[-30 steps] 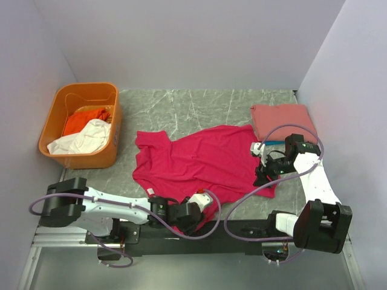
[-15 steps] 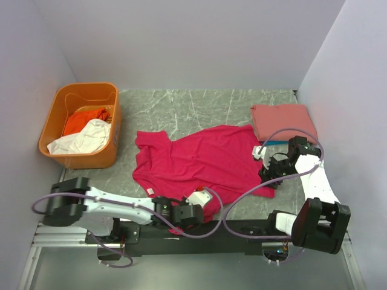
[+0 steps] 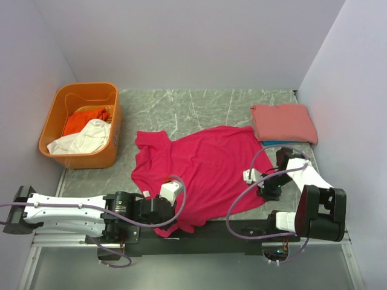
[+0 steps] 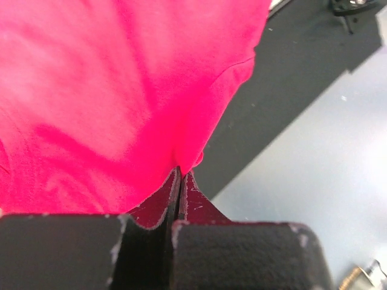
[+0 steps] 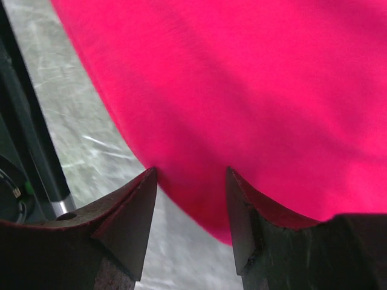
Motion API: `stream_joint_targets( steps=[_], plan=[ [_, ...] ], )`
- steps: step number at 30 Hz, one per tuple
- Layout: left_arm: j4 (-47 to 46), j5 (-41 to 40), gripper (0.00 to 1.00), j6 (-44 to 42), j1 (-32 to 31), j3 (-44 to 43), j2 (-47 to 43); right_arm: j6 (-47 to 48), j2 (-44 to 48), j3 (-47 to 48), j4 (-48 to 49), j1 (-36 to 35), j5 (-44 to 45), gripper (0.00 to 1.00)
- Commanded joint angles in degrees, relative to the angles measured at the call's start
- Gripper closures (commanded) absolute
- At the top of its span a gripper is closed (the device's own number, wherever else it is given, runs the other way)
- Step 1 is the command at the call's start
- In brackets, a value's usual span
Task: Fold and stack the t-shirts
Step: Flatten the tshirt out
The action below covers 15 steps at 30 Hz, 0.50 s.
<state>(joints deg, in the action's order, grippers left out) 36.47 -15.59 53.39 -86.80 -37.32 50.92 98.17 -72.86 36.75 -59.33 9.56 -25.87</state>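
Note:
The large crimson-pink t-shirt (image 3: 202, 166) lies spread on the marble table, its near hem hanging over the front edge. My left gripper (image 3: 174, 219) is at that hem, and the left wrist view shows the left gripper (image 4: 180, 173) shut with the t-shirt (image 4: 109, 90) pinched at its tips. My right gripper (image 3: 268, 191) is at the shirt's near right corner. In the right wrist view the right gripper (image 5: 190, 174) stands open, with the t-shirt's edge (image 5: 242, 90) between its fingers. A folded salmon-pink t-shirt (image 3: 283, 122) lies at the back right on a blue one (image 3: 275, 143).
An orange plastic tub (image 3: 107, 153) stands at the left with an orange shirt (image 3: 81, 120) and a white shirt (image 3: 81, 139) inside. The black base rail (image 3: 230, 229) runs along the table's near edge. Grey walls close in the left, back and right.
The left gripper has shut on the crimson shirt's near hem and drawn back to the left with it. The right gripper has moved down to the near right corner, staying open.

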Motion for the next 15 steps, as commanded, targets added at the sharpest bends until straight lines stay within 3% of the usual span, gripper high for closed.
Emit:
stream_joint_targets(
  steps=[1,5,8,9,11,15],
  plan=[
    [0.7,3.0,1.00,2.6,0.1,0.0,-2.4,1.4,0.0,-3.8,5.3,-2.7,4.1,0.44],
    [0.3,5.6,1.00,1.8,0.1,-0.1,-2.9,0.7,-1.1,-5.0,7.4,-3.0,5.8,0.52],
    [-0.5,9.1,1.00,1.6,0.1,0.8,-2.8,0.2,-1.6,-4.5,7.3,-3.0,7.4,0.73],
    [-0.8,10.4,1.00,1.5,0.1,1.0,-2.7,0.2,-1.1,-4.1,6.9,-3.0,7.8,0.87],
    [-1.0,14.5,1.00,1.9,0.1,1.6,-2.9,2.8,1.9,-2.8,2.1,-2.8,8.4,0.95],
    [-0.6,21.1,1.00,2.9,0.1,2.9,-6.8,7.7,9.1,2.1,-9.6,-2.8,7.8,0.96]
  ],
)
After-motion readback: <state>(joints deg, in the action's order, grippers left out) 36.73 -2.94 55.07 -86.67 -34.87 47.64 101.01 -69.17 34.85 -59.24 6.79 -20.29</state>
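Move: The right hand hovers open with the shirt's right front edge between and just under its fingertips, about 2 cm below and 1 cm to the left; the folded stack is some 27 cm ahead and 5 cm right. The left hand already holds the shirt's front hem, roughly 11 cm up and 3 cm behind the table's front edge; the shirt's middle lies about 21 cm ahead and 10 cm right. From it, the right front edge is some 13 cm ahead and 37 cm right. Down about 1 cm onto the shirt's right front edge goes the right hand, drifting slightly back and forward again, and its fingers shut to pinch the cloth; it then eases back and up about 1 cm. The left hand keeps its shut grip on the front hem and draws it back about 4 cm, away from the table's front edge, speeding up as its fingertips swing some 10 degrees towards the base. ##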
